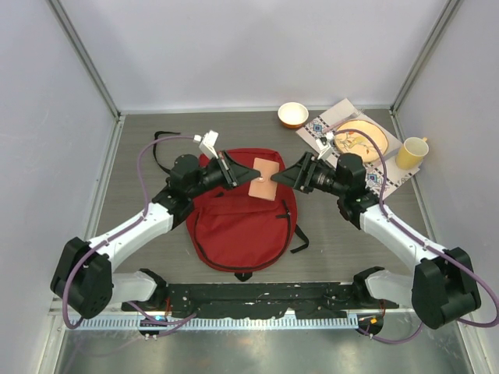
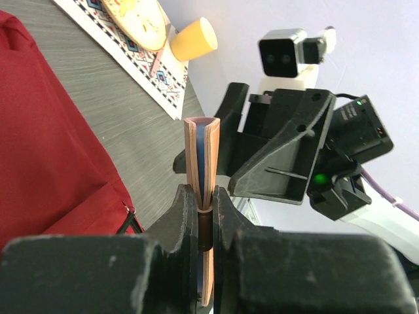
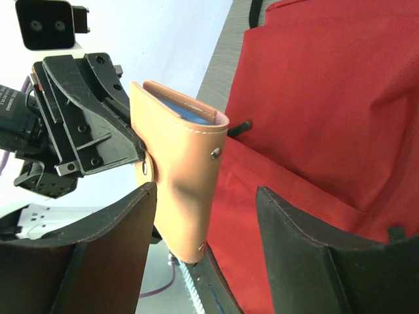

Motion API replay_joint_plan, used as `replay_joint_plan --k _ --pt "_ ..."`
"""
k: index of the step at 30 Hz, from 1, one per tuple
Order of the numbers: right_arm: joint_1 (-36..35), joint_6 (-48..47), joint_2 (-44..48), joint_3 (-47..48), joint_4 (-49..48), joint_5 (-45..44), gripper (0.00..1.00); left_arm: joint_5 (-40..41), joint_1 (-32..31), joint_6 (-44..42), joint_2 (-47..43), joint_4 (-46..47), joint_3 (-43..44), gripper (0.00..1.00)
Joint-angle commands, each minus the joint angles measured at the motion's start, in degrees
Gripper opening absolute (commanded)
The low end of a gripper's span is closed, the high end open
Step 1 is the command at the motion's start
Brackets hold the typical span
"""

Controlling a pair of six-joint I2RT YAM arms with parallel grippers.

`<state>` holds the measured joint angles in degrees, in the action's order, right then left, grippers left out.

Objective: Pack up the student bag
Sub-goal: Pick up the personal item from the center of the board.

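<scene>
The student bag [image 1: 242, 222], a red backpack, lies flat at mid-table, front up. Above its top edge a tan leather case [image 1: 263, 179] with blue inside hangs between the two grippers. My left gripper [image 1: 236, 171] is shut on it; the left wrist view shows both jaws pinching the case [image 2: 201, 157] edge-on at the gripper [image 2: 204, 204]. My right gripper [image 1: 290, 178] faces it from the right and stands open. In the right wrist view the case [image 3: 180, 176] sits between the spread fingers of that gripper [image 3: 204, 193], by the left finger, over the bag [image 3: 327, 98].
Back right lie a yellow cup, an orange-and-white bowl and a patterned mat [image 1: 382, 175] carrying a wooden plate [image 1: 360, 140]. Black bag straps [image 1: 160, 140] trail to the back left. Grey walls close the table on three sides.
</scene>
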<state>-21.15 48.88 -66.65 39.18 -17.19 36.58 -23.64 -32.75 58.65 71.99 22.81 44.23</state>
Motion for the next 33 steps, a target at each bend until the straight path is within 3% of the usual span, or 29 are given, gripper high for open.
replay_joint_plan --k 1,7,14,17,20,21,24,26,28,30,33 --pt "0.14 4.72 -1.9 -1.47 -12.05 5.6 0.68 -4.22 0.67 -1.44 -1.59 2.41 1.92 0.0" --pt "0.14 10.52 -3.13 -3.58 -21.91 9.12 0.66 -6.68 0.67 -0.12 0.69 5.58 2.62 0.0" --pt "0.14 18.07 -4.18 -5.77 -32.63 11.5 0.3 -7.39 0.67 0.85 2.54 7.16 2.88 0.0" --pt "0.14 20.45 -5.15 -6.66 -36.94 11.76 0.15 -6.86 0.76 0.85 2.55 6.46 2.79 0.07" --pt "0.14 19.94 -4.54 -6.92 -35.82 10.19 0.08 -4.93 0.85 -0.29 1.84 4.1 2.71 0.42" --pt "0.14 18.02 -3.93 -6.75 -34.42 9.57 0.07 -4.06 0.85 -1.86 0.8 1.13 2.88 0.6" --pt "0.14 9.53 -0.24 -5.26 -22.84 4.4 0.04 2.08 0.94 -9.13 -2.71 -11.25 4.72 0.79" --pt "0.14 3.62 3.52 -2.64 -6.69 -4.87 0.01 11.21 0.94 -13.19 -4.22 -24.04 6.48 0.86" --pt "0.14 -2.37 5.73 -1.22 6.04 -12.03 0.01 20.15 0.94 -19.59 -5.45 -30.69 8.94 0.91" --pt "0.31 -4.84 8.29 -0.25 11.97 -18.69 0.01 24.84 0.94 -24.0 -4.76 -38.43 11.66 0.94" --pt "0.32 -4.68 10.49 -0.68 13.5 -21.89 0.01 28.56 0.94 -31.57 -0.64 -44.07 15.44 0.95"
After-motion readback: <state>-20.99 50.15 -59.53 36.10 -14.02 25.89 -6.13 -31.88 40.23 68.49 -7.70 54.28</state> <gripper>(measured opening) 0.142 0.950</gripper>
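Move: The tan wallet, the personal item, is already pinched by its left edge in the left hand, its middle about 2 cm to that hand's right. From the open right hand its middle lies some 3 cm left, 1 cm back and 1 cm higher. The red bag's middle is roughly 20 cm below, 9 cm left and 2 cm back of the right hand; a black strap end lies about 8 cm right, 10 cm back and 22 cm below. The wallet changes hands in the air over the bag: the right hand eases back and up about 2 cm, edging left, rolls slightly and shuts on its free right edge. Only then does the left hand open wide and draw off left some 6 cm, also forward and down, rolling as it leaves. The right hand finally carries the wallet about 4 cm right and a little forward, turning clockwise. ##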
